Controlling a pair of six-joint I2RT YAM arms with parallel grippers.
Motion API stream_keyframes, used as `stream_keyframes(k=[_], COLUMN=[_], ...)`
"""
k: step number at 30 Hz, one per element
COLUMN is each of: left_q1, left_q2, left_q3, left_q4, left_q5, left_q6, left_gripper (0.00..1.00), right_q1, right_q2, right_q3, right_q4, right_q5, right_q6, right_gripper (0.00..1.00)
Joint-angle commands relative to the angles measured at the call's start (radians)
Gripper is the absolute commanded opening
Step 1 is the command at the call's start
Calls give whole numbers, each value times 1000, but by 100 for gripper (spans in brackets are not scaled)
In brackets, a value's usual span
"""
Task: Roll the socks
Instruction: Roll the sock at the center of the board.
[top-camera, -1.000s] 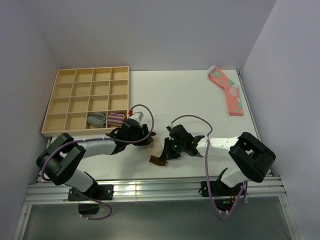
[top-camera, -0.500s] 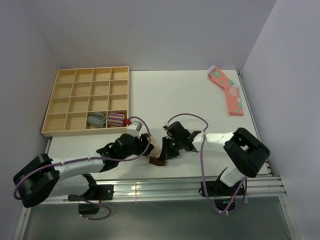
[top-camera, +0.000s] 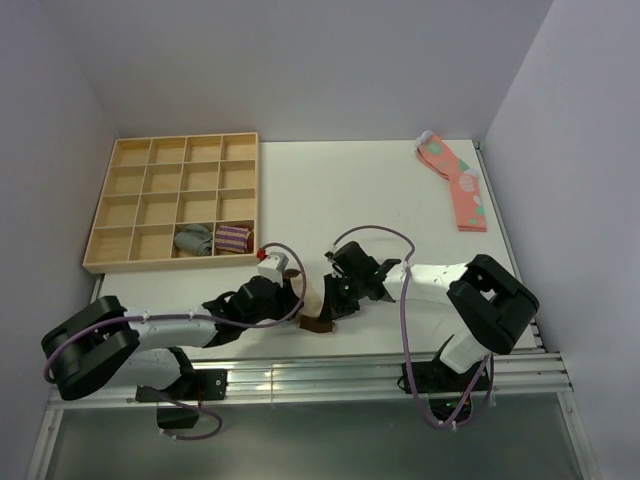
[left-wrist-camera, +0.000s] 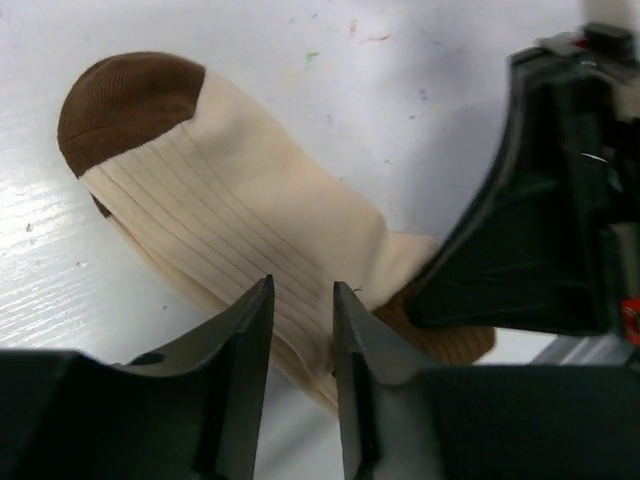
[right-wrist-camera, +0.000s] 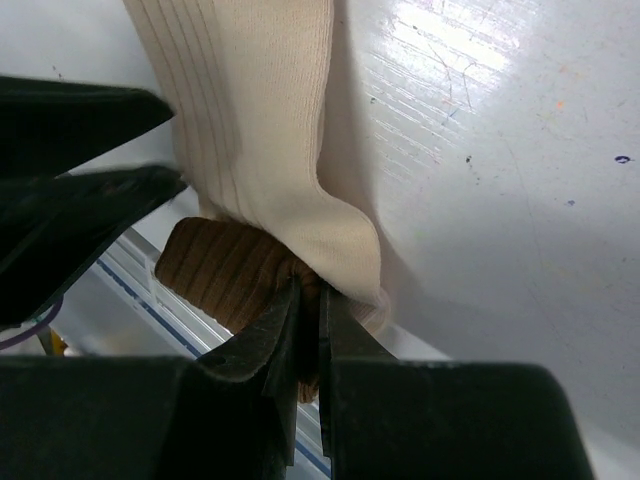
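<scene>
The socks (top-camera: 312, 296) lie at the table's near edge between my two grippers. They are beige with a dark brown toe (left-wrist-camera: 125, 100) and a brown cuff (right-wrist-camera: 225, 270). My right gripper (top-camera: 332, 303) is shut on the socks where the beige fabric meets the cuff (right-wrist-camera: 310, 292). My left gripper (top-camera: 296, 300) comes in from the left. Its jaws (left-wrist-camera: 302, 288) stand a narrow gap apart astride the edge of the socks' beige body (left-wrist-camera: 250, 200). Whether they pinch the fabric I cannot tell. The right gripper's black body (left-wrist-camera: 540, 200) is close beside the left fingers.
A wooden compartment tray (top-camera: 150, 265) stands at the back left, holding a grey rolled sock (top-camera: 195, 240) and a purple-striped one (top-camera: 232, 238). Pink spotted socks (top-camera: 458, 188) lie at the back right. The metal rail (top-camera: 300, 375) runs just beyond the near edge.
My left arm has swung toward the near edge and its gripper has come onto the socks from the left, jaws narrowing. The right gripper has kept its hold.
</scene>
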Motion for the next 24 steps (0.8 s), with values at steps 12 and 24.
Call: stream_keyframes(k=[12, 24], left_q1=[8, 12], left_q2=[310, 306], left_q3=[194, 167], left_q4=[-70, -2], left_q5=[-97, -37], left_q6=[-91, -57], left_gripper=[0, 0], right_q1=[35, 37], right_q2=[-3, 164], right_q3=[26, 107], right_q4=[-196, -247], right_q5=[28, 19], right_q6=[-83, -103], right_gripper=[3, 3])
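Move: The sock's cream middle lies under the open left fingers, about 1 cm ahead, 2 cm to the right and 3 cm below. From the left hand, the brown toe is some 6 cm ahead and 2 cm left, and the brown cuff about 5 cm back and 4 cm right. The right gripper already holds the cuff; the cream middle lies roughly 5 cm ahead and 3 cm left of that gripper, level with it. Drop the half-open left gripper about 2.5 cm onto the sock's cream ribbed part, easing forward and narrowing the fingers on the way. Once low, sweep some 3 cm right and on forward towards the toe, shutting the fingers on the fabric. Keep the right gripper clamped on the brown cuff, nearly in place, as an anchor. ##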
